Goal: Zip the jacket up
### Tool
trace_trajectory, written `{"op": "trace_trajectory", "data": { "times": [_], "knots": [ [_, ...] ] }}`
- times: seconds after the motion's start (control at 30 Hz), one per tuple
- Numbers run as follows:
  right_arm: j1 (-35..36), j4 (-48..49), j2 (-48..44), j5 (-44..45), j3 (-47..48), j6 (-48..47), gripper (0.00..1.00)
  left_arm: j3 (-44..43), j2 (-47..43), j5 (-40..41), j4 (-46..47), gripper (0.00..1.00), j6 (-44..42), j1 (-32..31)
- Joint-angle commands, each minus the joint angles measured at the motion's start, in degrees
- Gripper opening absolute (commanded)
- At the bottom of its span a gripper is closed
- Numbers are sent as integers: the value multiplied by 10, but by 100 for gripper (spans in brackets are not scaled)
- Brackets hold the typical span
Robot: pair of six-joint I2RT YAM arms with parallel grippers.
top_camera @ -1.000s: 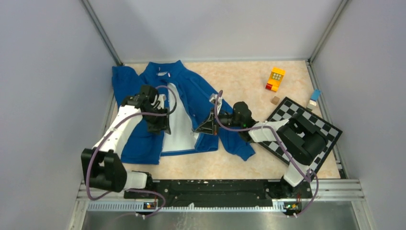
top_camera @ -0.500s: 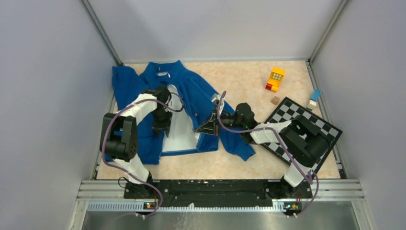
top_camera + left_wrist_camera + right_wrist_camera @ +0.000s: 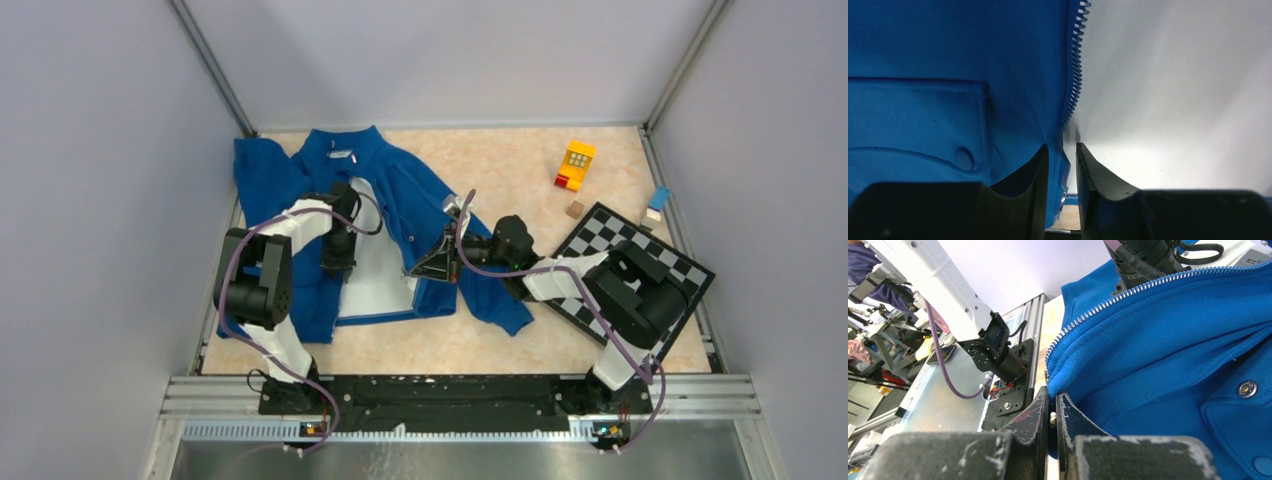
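Observation:
The royal-blue jacket [image 3: 410, 200] lies open on the table, its pale lining [image 3: 375, 260] showing between the two front panels. My left gripper [image 3: 338, 268] points down at the left panel's inner edge. In the left wrist view its jaws [image 3: 1062, 150] stand narrowly apart astride the zipper teeth [image 3: 1075, 65]; the blue edge touches the left finger, with a gap to the right one. My right gripper [image 3: 415, 270] holds the right panel's lower zipper corner lifted. In the right wrist view it [image 3: 1052, 397] is shut on that blue edge [image 3: 1173, 340].
A checkerboard [image 3: 640, 270] lies under the right arm at the right. Behind it are a yellow toy block [image 3: 576, 163], a small brown cube [image 3: 574, 209] and a small blue-and-white piece [image 3: 655, 205]. Grey walls close in on three sides.
The left arm has folded in, its elbow swinging away from the left wall. Its gripper has shifted slightly along the left zipper edge and its jaws have narrowed. The right gripper has not moved.

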State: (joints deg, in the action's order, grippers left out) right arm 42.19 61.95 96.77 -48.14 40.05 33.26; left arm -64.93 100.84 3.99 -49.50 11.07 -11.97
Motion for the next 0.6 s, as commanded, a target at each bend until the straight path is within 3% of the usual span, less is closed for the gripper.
{"op": "trace_trajectory", "data": {
  "times": [0.0,0.2,0.4,0.57],
  "knots": [
    [-1,40,-19,-20,-2,-3,0,10,7,22,20,27,3,-2],
    [-1,35,-21,-15,-2,-5,0,3,-46,39,8,1,13,-2],
    [-1,27,-23,-1,-3,-6,0,-50,-71,42,48,0,50,-1],
    [-1,25,-23,1,-2,-6,0,-117,13,31,86,0,74,-1]
  ]
}}
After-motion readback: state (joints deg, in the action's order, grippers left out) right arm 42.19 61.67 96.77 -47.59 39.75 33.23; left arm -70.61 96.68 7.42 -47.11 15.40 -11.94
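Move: The left zipper edge of the jacket lies right between the left hand's open fingertips, only about 1 cm below them. The nearer pocket snap is some 5 cm to the left of this hand and level with it; the left front's bottom corner is about 12 cm back and 1 cm left. The zipper slider, at the right hand's fingers, sits roughly 13 cm right, 5 cm back and 15 cm higher. From the right hand the left edge is about 13 cm left, 5 cm ahead and 15 cm below. The jacket's left zipper edge is pinched as the left fingers shut fully on it after a tiny dip. The left hand then carries it about 5 cm forward and, from the low point, some 5 cm up, fingertips tipping forward by roughly 15 degrees. The right hand stays put, still gripping the raised right front at its zipper slider. ##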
